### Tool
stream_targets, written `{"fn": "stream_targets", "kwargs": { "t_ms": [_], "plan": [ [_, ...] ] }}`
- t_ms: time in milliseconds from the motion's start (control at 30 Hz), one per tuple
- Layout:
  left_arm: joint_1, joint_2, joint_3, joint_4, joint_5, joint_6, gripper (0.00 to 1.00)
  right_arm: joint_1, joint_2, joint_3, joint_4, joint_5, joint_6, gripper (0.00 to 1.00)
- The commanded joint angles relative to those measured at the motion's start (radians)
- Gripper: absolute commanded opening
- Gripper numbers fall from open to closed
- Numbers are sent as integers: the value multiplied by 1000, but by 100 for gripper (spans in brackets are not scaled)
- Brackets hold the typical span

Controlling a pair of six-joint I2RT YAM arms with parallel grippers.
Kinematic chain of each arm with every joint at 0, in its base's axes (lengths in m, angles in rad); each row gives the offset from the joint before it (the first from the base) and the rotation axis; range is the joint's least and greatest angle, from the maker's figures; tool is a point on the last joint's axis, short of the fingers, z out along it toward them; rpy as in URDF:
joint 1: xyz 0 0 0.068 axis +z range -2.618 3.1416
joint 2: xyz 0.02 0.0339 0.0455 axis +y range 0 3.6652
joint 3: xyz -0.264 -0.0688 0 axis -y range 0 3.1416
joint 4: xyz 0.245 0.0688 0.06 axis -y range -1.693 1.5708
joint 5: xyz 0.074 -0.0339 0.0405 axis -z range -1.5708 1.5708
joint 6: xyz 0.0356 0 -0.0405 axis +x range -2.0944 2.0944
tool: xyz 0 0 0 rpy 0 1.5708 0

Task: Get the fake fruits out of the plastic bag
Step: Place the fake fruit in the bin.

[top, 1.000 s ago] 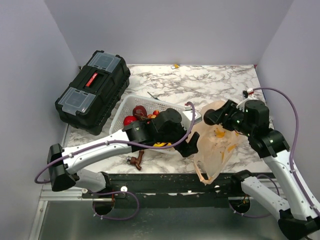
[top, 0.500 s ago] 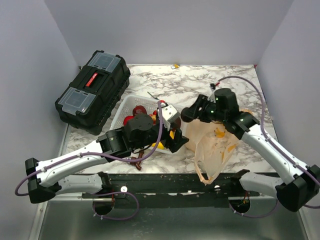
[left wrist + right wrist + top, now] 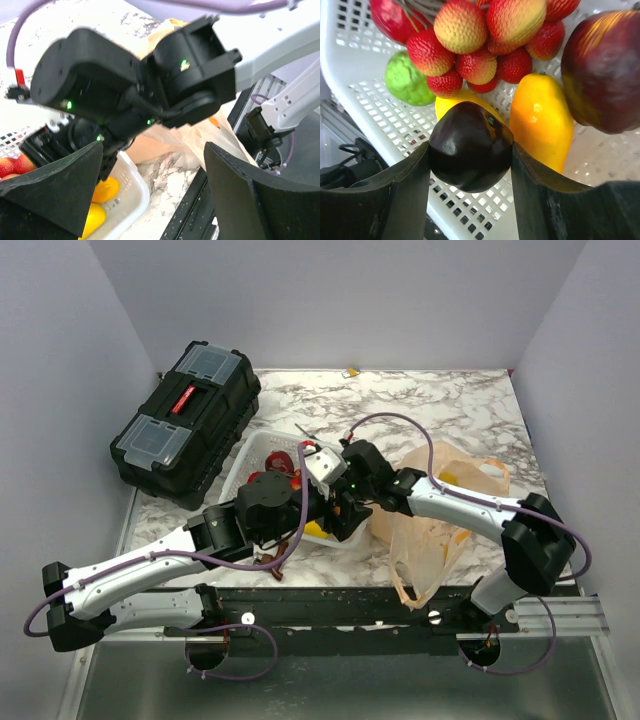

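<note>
My right gripper (image 3: 470, 152) is shut on a dark purple fruit (image 3: 471, 145) and holds it just above the white basket (image 3: 355, 90). Below it lie strawberries (image 3: 470, 65), a green fruit (image 3: 407, 80), an orange-yellow fruit (image 3: 542, 120) and a dark red apple (image 3: 605, 75). In the top view the right gripper (image 3: 347, 512) is over the basket's near right corner. My left gripper (image 3: 155, 195) is open and empty beside that corner, facing the right wrist. The peach plastic bag (image 3: 432, 530) lies to the right, with yellow-orange fruit (image 3: 446, 478) showing inside.
A black toolbox (image 3: 185, 420) stands at the back left. A small brown tap-shaped object (image 3: 270, 562) lies near the table's front edge. Two yellow fruits (image 3: 102, 190) sit in the basket corner (image 3: 132, 192). The two arms cross closely over the basket.
My right arm has swung left from the bag to over the basket, carrying the dark purple fruit. My left gripper has drawn back left, away from the bag.
</note>
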Motion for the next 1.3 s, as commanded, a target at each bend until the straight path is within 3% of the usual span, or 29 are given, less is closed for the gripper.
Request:
{"fn": "stream_targets", "kwargs": {
  "t_ms": [0, 467, 1000, 1267],
  "plan": [
    [-10, -33, -13, 39, -34, 15, 81, 21, 51, 26, 65, 62, 15, 37],
    [-21, -20, -6, 27, -31, 6, 81, 21, 67, 26, 42, 73, 23, 79],
    [-32, 43, 13, -5, -64, 12, 82, 17, -253, -6, -115, 397, -36, 84],
    [-33, 213, 121, -112, 61, -8, 84, -9, -478, -41, -281, 556, -42, 83]
  ]
}}
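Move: The dark fruit in my right hand is bound for the bin spot just below: about 1 cm left and 3 cm down, against the yellow mango, whose middle is some 2 cm back, 1 cm left and 6 cm below this hand. The orange mango is about 5 cm right and level with the hand, the strawberry bunch 6 cm ahead and 1 cm left, both some 5 cm lower. From my left hand that spot is roughly 6 cm ahead, 6 cm left and 19 cm below. I lower the dark fruit about 3 cm onto the yellow mango with my right hand, open the fingers there and let go, then climb some 14 cm, swinging about 10 cm right, away from the bin towards the bag, while the fingertips tilt up and turn clockwise, roughly 20 degrees each. My open left hand holds almost still, then sinks about 4 cm and drifts right at the end. ##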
